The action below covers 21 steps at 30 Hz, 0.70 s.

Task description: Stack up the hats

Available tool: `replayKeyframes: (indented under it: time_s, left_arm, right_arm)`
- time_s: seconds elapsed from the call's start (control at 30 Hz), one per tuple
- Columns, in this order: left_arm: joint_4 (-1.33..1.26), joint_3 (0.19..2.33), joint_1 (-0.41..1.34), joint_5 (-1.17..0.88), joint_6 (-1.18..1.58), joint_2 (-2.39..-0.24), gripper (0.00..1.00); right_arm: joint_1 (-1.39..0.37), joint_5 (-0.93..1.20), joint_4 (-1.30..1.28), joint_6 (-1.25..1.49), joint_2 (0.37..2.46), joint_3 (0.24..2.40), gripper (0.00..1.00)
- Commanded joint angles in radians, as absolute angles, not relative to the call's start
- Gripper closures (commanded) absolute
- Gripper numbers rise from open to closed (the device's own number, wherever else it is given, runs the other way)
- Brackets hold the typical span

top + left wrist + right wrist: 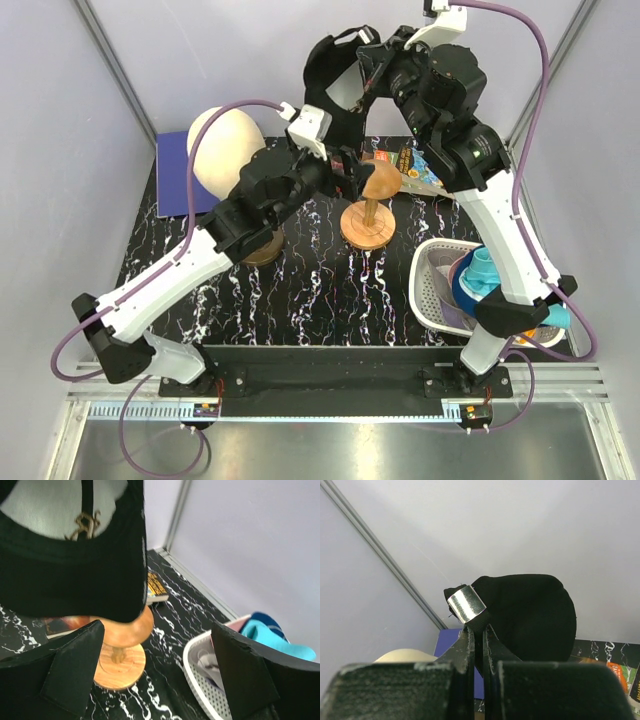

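A black baseball cap (335, 75) hangs in the air at the back, above a wooden hat stand (368, 222). My right gripper (372, 62) is shut on the cap's back strap, just below its metal buckle (466, 603); the cap's crown (530, 617) bulges beyond the fingers. My left gripper (356, 176) is open beside the stand's rounded top (127, 630), under the cap's lower edge (75, 575), with nothing gripped between its fingers (75, 672). Teal and blue hats (478, 280) lie in the white basket (428, 290).
A cream mannequin head (225, 148) stands at the back left on a wooden base (262, 250), next to a purple-blue folder (178, 178). A colourful book (420, 165) lies behind the stand. The basket (200, 680) sits on the table at the front right.
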State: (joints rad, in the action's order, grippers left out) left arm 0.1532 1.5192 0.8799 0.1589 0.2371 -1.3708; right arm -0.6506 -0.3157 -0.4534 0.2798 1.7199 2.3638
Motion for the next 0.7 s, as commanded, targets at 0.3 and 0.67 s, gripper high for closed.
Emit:
replayKeyframes:
  time_s: [0.3, 0.67]
  left_arm:
    - [0.116, 1.715, 0.882, 0.29, 0.264, -1.522, 0.12]
    - [0.156, 1.703, 0.882, 0.396, 0.221, -1.548, 0.57]
  right_arm:
    - [-0.718, -0.354, -0.417, 0.271, 1.743, 2.431, 1.0]
    - [-0.733, -0.373, -0.417, 0.253, 1.752, 2.453, 1.0]
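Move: Ahead of the open left fingers, about 9 cm out, 4 cm to the left and 7 cm above, is the middle of the black cap. It hangs from the shut right fingers by its strap, its middle some 3 cm ahead, 3 cm left and 6 cm below them. From the left hand, the wooden hat stand is roughly 8 cm ahead, 3 cm right and 30 cm below; the white dummy head, 5 cm ahead, 20 cm left, 20 cm below. Reaching forward about 5 cm and slightly right towards the hanging cap's lower edge, the left hand first rises some 2 cm, then sinks 4 cm, turning roughly 10 degrees counter-clockwise. Late in the reach its fingers start closing around that edge, to about half open. The right hand keeps its pinch on the strap and carries the cap some 3 cm left and 1 cm back. ##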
